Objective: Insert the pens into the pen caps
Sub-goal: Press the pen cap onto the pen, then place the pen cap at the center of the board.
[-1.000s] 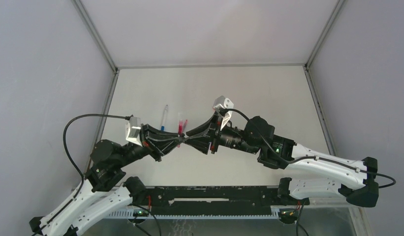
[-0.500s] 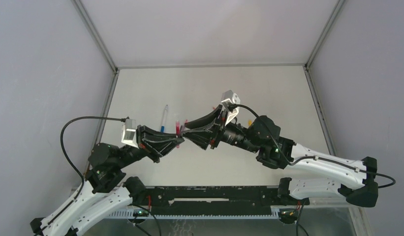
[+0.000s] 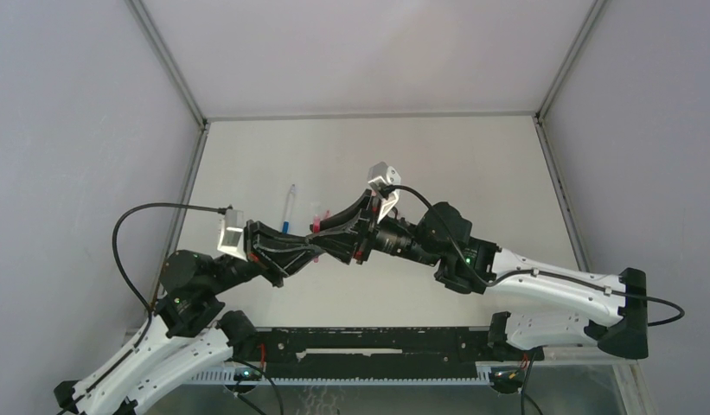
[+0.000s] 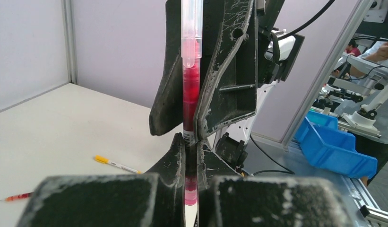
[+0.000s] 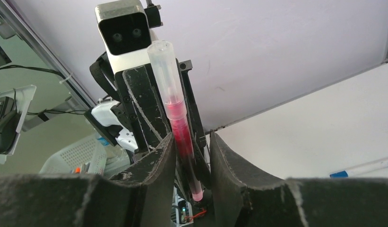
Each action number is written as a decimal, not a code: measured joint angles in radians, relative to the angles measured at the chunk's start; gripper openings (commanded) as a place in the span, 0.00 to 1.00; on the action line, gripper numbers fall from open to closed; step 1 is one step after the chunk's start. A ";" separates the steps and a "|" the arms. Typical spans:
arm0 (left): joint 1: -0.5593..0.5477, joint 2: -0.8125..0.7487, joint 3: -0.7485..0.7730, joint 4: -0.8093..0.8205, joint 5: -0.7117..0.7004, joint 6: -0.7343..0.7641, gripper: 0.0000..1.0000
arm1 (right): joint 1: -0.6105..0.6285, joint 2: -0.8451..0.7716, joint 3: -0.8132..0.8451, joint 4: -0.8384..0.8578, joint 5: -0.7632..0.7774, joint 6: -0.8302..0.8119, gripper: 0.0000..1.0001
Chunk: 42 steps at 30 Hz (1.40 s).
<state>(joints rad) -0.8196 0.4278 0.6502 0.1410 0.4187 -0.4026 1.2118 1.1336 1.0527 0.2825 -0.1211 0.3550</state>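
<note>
A pink pen [image 4: 191, 94] stands clamped in my left gripper [image 4: 191, 146], which is shut on its barrel. A translucent pink pen cap [image 4: 191, 28] covers the pen's far end. In the right wrist view the same pen [image 5: 180, 127] runs between the fingers of my right gripper [image 5: 192, 142]. Those jaws stand apart, with a gap on the pen's right side. From above, the two grippers meet tip to tip over the table's middle left, my left gripper [image 3: 310, 249] below my right gripper [image 3: 327, 226].
A blue-ended pen [image 3: 288, 207] lies on the table behind the left gripper and also shows as the blue pen [image 5: 362, 168]. A yellow-ended pen [image 4: 117, 165] and a red pen [image 4: 17, 196] lie on the table surface [image 3: 472, 173]. Grey walls enclose three sides.
My right gripper moved left across the pink pen, so its fingers now overlap the left gripper's tips more. Its jaws widened briefly and narrowed again. The left gripper kept its hold.
</note>
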 measured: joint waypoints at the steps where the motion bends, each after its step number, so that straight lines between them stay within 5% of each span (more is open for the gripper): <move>1: 0.000 0.001 0.000 0.000 0.002 0.000 0.00 | 0.001 0.005 0.000 0.002 -0.004 0.001 0.26; 6: 0.000 0.002 -0.002 0.003 0.002 -0.018 0.05 | 0.005 0.011 0.000 0.008 -0.016 -0.005 0.01; 13: 0.000 0.002 -0.015 0.003 -0.014 -0.033 0.47 | 0.008 0.007 0.001 -0.015 0.022 -0.006 0.00; 20: 0.000 0.003 -0.016 -0.043 -0.017 -0.033 0.63 | 0.005 -0.058 0.001 -0.106 0.142 0.000 0.00; 25: 0.000 -0.040 -0.016 -0.186 -0.087 -0.009 0.75 | -0.046 -0.164 0.006 -0.317 0.303 0.070 0.00; 31: 0.000 -0.101 -0.016 -0.389 -0.259 0.011 0.80 | -0.240 -0.212 0.016 -0.768 0.423 0.248 0.00; 37: 0.000 -0.071 -0.016 -0.502 -0.361 -0.017 0.85 | -0.375 -0.054 0.016 -1.085 0.428 0.313 0.00; 42: 0.000 -0.056 -0.016 -0.532 -0.406 -0.068 0.87 | -0.449 0.123 0.016 -1.159 0.415 0.302 0.00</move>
<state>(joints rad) -0.8192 0.3717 0.6338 -0.3912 0.0132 -0.4706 0.7624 1.2564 1.0687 -0.8768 0.2943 0.6571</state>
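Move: The capped red pen stands roughly upright in the left hand's shut fingers, its middle some 4 cm above that hand, level with it otherwise. The right hand's open fingers already straddle the barrel below the cap; the pen's middle is about 2 cm above that hand. On the table, some 35 cm below the right hand, the pink pen lies about 19 cm ahead and 6 cm left, and the yellow pen about 18 cm ahead and 27 cm right. The right fingers close on the pen's barrel just below the cap, and the left fingers then open wide and let go. The right hand carries the pen down about 26 cm, right about 22 cm and forward about 11 cm towards the yellow pen, swinging its fingers from pointing left to pointing down. The left hand sinks some 12 cm, drifting forward and a little left. ##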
